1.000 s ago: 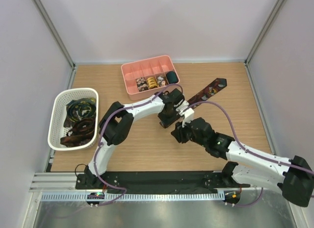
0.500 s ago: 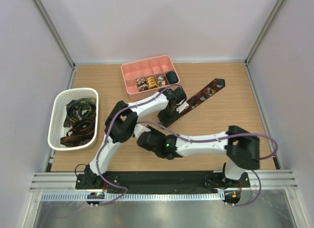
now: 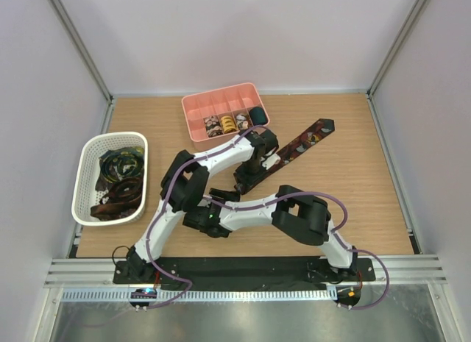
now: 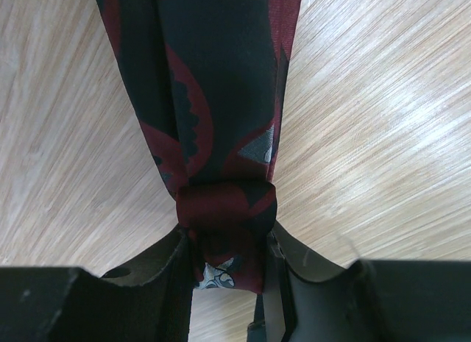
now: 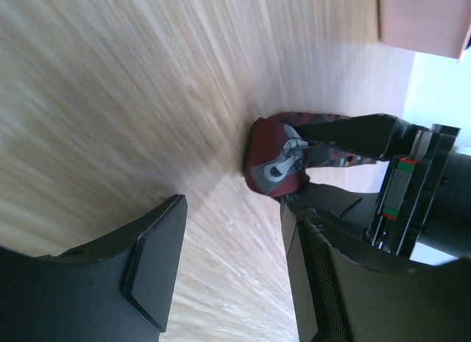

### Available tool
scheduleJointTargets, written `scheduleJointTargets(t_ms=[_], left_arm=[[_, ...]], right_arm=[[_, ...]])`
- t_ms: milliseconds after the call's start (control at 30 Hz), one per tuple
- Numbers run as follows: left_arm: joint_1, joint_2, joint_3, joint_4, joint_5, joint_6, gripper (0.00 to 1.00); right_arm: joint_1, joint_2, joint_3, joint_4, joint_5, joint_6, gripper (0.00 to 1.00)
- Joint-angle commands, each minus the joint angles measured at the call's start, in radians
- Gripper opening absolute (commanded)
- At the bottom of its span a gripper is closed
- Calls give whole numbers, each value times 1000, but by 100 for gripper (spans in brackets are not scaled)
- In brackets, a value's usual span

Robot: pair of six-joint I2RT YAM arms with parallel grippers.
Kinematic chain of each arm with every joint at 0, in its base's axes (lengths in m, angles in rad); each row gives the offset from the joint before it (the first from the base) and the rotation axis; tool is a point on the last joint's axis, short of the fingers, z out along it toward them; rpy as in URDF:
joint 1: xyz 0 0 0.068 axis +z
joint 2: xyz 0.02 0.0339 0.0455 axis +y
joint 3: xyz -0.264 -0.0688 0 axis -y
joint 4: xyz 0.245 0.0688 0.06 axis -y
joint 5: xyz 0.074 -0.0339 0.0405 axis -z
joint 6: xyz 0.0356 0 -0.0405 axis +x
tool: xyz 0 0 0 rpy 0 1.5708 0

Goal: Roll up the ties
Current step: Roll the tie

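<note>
A dark tie [image 3: 303, 141] with red print lies slanted across the table, its pointed end toward the back right. Its near end is rolled into a small coil [image 4: 227, 209], and my left gripper [image 4: 228, 243] is shut on that coil from both sides. The right wrist view shows the same coil [image 5: 274, 162] edge-on, held in the left fingers. My right gripper [image 5: 232, 209] is open with only bare table between its fingers, a short way from the coil. The right forearm [image 3: 246, 208] lies low across the table in front of the left arm.
A pink divided tray [image 3: 193, 107] at the back holds several coiled ties [image 3: 228, 123]. At the left stands a white mesh basket [image 3: 83, 173] with loose ties [image 3: 121, 182] in it. The left arm's elbow [image 3: 184, 186] is close beside the right wrist.
The right arm has swung left across the table, away from the tie's coil, and its jaws have opened wider. The left gripper has kept its hold on the coil.
</note>
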Motion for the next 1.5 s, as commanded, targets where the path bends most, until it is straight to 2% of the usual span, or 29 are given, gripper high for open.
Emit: scheduleJointTargets(t_ms=[0, 500, 667, 833, 1067, 1100, 1133, 1300, 1400, 1467], left_arm=[[-5, 93, -9, -105, 68, -24, 23], [-5, 82, 22, -160, 102, -45, 22], [-5, 87, 34, -173, 116, -53, 22], [-5, 99, 51, -196, 113, -55, 22], [-5, 97, 54, -202, 99, -59, 23], [-5, 97, 53, -203, 97, -59, 23], [-5, 97, 51, -205, 94, -59, 23], [-3, 93, 51, -211, 87, -58, 24], [-5, 82, 56, -208, 84, -56, 30], [-3, 70, 57, -197, 79, -55, 34]], right_arm=[[-7, 25, 42, -14, 90, -44, 61], [-50, 85, 34, 57, 44, -101, 64], [-55, 98, 37, 63, 15, -95, 61], [-67, 135, 67, 8, 14, -52, 52], [-96, 204, 120, -118, 29, 66, 54], [-98, 210, 126, -130, 33, 75, 52], [-99, 217, 129, -144, 37, 95, 43], [-101, 197, 125, -140, 26, 115, 20], [-99, 168, 120, -127, 11, 112, 12], [-99, 151, 116, -118, -9, 109, 11]])
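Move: The tie's rolled end, pinched in the left fingers, lies about 5 cm ahead of the open right hand, 2 cm to its right and 2 cm lower. For the left hand, the roll is at its fingertips, level with the hand point. From the left hand, the tie's far end lies some 18 cm ahead and 27 cm right, just below; the pink box sits roughly 21 cm ahead and 4 cm left. The left keeps pinching and drags the roll back 2 cm; the right eases forward about 3 cm and pinches it. ##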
